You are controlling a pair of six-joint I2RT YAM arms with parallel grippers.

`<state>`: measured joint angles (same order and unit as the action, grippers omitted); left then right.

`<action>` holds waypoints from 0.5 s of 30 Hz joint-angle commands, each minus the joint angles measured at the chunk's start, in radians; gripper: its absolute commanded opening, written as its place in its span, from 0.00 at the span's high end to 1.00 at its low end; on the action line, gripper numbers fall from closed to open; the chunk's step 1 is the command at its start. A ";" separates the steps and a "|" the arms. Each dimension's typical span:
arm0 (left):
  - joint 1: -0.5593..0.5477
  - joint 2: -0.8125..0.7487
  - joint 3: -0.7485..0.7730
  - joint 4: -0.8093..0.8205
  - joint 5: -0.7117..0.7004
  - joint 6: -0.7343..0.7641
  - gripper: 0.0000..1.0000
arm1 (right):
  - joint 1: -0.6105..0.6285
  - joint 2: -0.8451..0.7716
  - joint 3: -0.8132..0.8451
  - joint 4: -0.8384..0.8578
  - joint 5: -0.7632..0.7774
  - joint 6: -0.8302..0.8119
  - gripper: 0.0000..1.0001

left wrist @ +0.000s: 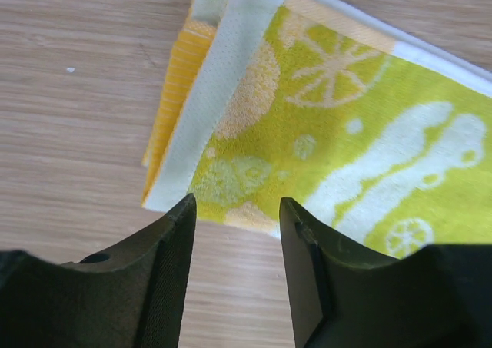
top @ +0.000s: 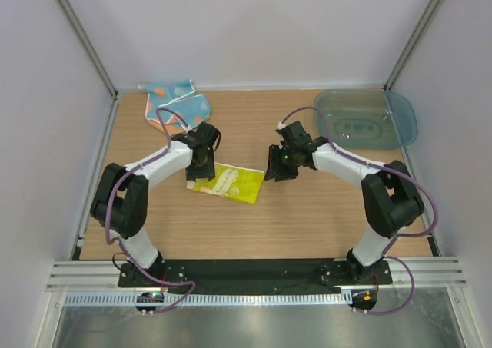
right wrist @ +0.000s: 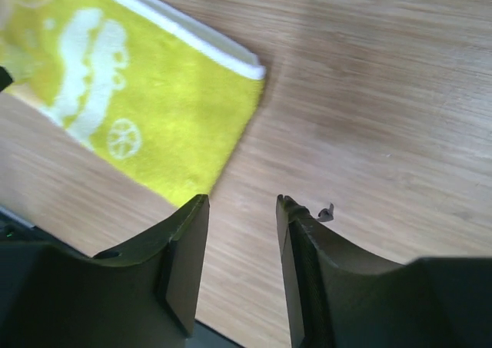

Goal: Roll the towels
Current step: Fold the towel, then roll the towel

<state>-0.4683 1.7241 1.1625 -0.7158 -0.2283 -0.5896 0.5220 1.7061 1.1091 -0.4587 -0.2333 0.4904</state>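
The yellow towel [top: 231, 183] lies flat on the wooden table between the two arms, its left end folded over [left wrist: 223, 102] so the orange and white underside shows. My left gripper [top: 201, 166] [left wrist: 237, 206] stands open just above the towel's left edge, nothing between the fingers. My right gripper [top: 278, 165] [right wrist: 242, 202] is open too, just off the towel's right corner [right wrist: 223, 117], with bare wood between its fingers. The light blue towel [top: 175, 102] lies crumpled at the back left of the table.
A translucent teal tray [top: 366, 117] sits at the back right corner. White walls close in the table on three sides. A black rail [top: 254, 271] carries both arm bases at the near edge.
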 commanded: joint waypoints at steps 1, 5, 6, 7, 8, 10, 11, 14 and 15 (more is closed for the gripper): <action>-0.006 -0.103 0.077 -0.082 -0.046 0.017 0.50 | 0.032 -0.120 0.049 -0.023 -0.035 0.026 0.53; -0.004 -0.149 0.121 -0.132 -0.071 0.017 0.50 | 0.102 -0.117 0.035 -0.005 -0.040 0.080 0.53; -0.004 -0.165 0.129 -0.142 -0.077 0.019 0.50 | 0.111 -0.109 0.034 -0.009 -0.029 0.088 0.52; -0.004 -0.172 0.137 -0.152 -0.082 0.020 0.50 | 0.130 -0.103 0.034 -0.024 -0.020 0.097 0.48; -0.004 -0.181 0.144 -0.180 -0.082 0.022 0.50 | 0.133 -0.099 0.029 -0.020 -0.009 0.108 0.47; -0.004 -0.211 0.155 -0.201 -0.085 0.027 0.50 | 0.144 -0.091 -0.001 0.017 -0.005 0.137 0.46; -0.004 -0.225 0.154 -0.212 -0.086 0.028 0.50 | 0.148 -0.071 -0.017 0.031 -0.006 0.142 0.46; -0.004 -0.277 0.141 -0.227 -0.092 0.033 0.50 | 0.159 -0.030 -0.025 0.054 -0.006 0.152 0.47; -0.004 -0.287 0.129 -0.231 -0.092 0.033 0.50 | 0.161 -0.004 -0.028 0.064 -0.009 0.151 0.47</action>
<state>-0.4755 1.5024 1.2873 -0.8974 -0.2932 -0.5716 0.6750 1.6573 1.0969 -0.4397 -0.2470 0.6056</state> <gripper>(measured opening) 0.502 0.534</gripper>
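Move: The folded yellow towel lies under and between my hands, some 4 to 5 cm below them. Its near right corner is about 5 cm back and 4 cm to the left of my right hand; its far right corner is some 2 cm ahead and 2 cm left. From my left hand, the towel's middle is about 6 cm to the right, level fore and aft; the blue towel lies roughly 21 cm ahead and 6 cm left. I hop my right hand to the towel's near right corner, fingers still open: up about 5 cm first, swinging left and back, then sinking again, staying above the cloth. Meanwhile my empty left hand climbs some 10 cm almost straight up, away from the towel's left end, its fingers still half open and tipping about 10 degrees forward. ##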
